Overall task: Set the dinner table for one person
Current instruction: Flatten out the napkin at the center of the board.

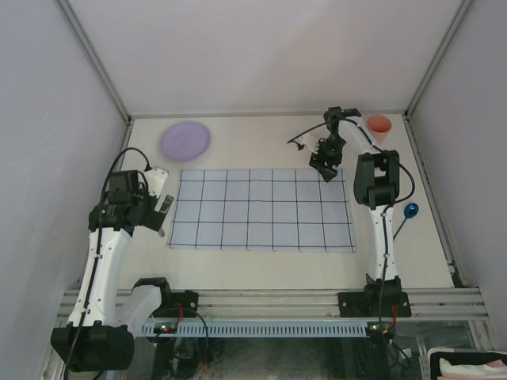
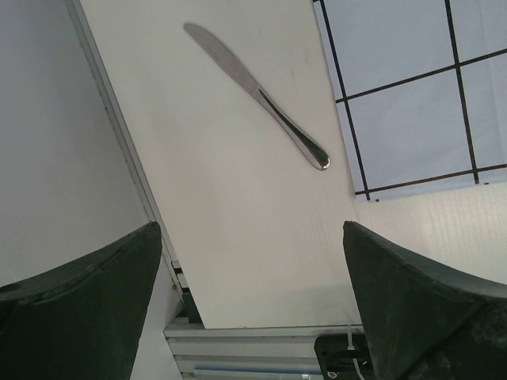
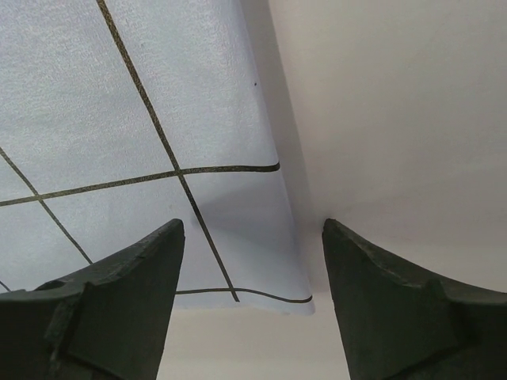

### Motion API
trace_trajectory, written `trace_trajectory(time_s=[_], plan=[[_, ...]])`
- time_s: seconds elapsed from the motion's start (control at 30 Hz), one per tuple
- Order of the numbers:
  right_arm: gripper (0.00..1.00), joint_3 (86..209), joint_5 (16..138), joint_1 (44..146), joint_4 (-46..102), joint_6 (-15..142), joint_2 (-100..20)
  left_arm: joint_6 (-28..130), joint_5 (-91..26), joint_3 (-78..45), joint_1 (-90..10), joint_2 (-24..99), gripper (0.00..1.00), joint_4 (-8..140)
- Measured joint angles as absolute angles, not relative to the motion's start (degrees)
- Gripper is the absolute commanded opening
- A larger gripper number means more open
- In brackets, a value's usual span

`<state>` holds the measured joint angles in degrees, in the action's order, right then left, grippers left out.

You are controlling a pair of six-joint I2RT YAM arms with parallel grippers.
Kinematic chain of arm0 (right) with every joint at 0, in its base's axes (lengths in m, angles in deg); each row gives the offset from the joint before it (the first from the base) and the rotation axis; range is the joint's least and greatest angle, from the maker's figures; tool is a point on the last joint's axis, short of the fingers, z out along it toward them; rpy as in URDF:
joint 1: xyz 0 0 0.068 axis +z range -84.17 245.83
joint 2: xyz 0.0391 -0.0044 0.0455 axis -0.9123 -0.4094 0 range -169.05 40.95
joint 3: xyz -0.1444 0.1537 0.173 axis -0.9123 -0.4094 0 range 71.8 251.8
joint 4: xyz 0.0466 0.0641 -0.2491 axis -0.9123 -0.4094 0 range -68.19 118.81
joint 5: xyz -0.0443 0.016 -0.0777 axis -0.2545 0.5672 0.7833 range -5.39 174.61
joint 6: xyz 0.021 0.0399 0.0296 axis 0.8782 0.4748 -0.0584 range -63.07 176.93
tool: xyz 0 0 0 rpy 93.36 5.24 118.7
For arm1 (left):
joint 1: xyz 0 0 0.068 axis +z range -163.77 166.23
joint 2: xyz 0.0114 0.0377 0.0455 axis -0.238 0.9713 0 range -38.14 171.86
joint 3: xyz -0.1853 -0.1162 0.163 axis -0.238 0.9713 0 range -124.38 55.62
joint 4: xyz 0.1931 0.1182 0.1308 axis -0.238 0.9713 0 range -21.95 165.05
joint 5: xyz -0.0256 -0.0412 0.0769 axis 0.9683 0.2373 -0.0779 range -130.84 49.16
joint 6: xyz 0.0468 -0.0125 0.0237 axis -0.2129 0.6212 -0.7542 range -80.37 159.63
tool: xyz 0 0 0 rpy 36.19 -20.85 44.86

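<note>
The off-white dinner table [image 1: 261, 261] carries a pale blue-grey cloth with a dark grid [image 1: 261, 210] at its middle. My right gripper [image 1: 325, 168] hangs over the cloth's far right corner [image 3: 277, 261]. In the right wrist view its jaws [image 3: 253, 226] are open astride that corner, holding nothing. The corner's edge looks slightly curled. My left gripper [image 1: 162, 207] stands wide open over bare table left of the cloth, empty [image 2: 249, 229]. A steel knife [image 2: 257, 95] lies ahead of it, beside the cloth's left edge.
A purple plate [image 1: 185, 140] sits at the back left and an orange cup [image 1: 380, 127] at the back right. A blue-bowled spoon [image 1: 410, 210] lies at the right edge. Aluminium rails edge the table.
</note>
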<state>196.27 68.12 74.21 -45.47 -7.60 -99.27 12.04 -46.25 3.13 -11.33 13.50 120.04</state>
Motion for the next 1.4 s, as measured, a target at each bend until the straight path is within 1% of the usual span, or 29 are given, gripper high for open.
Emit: trace_trajectory(time_s=[0.1, 0.23, 0.3, 0.4, 0.5, 0.6, 0.63, 1.4], plan=[[0.62, 196.27, 68.27, 74.21, -45.25, -7.56, -99.32, 12.04, -46.25, 3.13, -11.33, 13.5, 1.0, 120.04], [0.58, 196.27, 68.58, 74.21, -44.99, -7.41, -99.34, 12.04, -46.28, 3.13, -11.33, 13.5, 1.0, 120.04], [0.54, 196.27, 68.69, 74.19, -44.8, -7.39, -99.38, 12.06, -46.28, 3.13, -11.33, 13.48, 1.0, 120.04], [0.45, 196.27, 68.73, 74.1, -44.51, -7.39, -99.43, 12.06, -46.3, 3.13, -11.33, 13.43, 1.0, 120.04], [0.29, 196.27, 68.93, 74.1, -44.18, -7.45, -99.54, 12.06, -46.3, 3.13, -11.33, 13.28, 1.0, 120.04], [0.06, 196.27, 69.17, 74.1, -43.72, -7.43, -99.64, 12.06, -46.32, 3.13, -11.33, 13.19, 1.0, 120.04], [0.01, 196.27, 69.23, 74.08, -43.61, -7.39, -99.67, 12.06, -46.32, 3.13, -11.33, 13.19, 1.0, 120.06], [0.0, 197.42, 69.6, 73.84, -44.45, -7.21, -100.39, 12.15, -46.6, 3.13, -11.33, 13.63, 1.0, 120.06]])
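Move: The far right corner of the napkin lies about 2 cm ahead of the right hand, 5 cm to its right and 2 cm below; the cloth's middle is some 13 cm back and 21 cm left. The cup stands about 11 cm farther out and 16 cm right, the spoon roughly 19 cm back and 18 cm right. From the left hand that corner is about 24 cm ahead, 55 cm right and 17 cm down. Ease the right gripper, already down at the cloth, about 1 cm forward onto the napkin's far edge, just left of its far right corner, drifting slightly right and down. As you go, close the fingers from about three-quarters open to fully shut so the tips pinch the edge, then stay there holding them closed. ##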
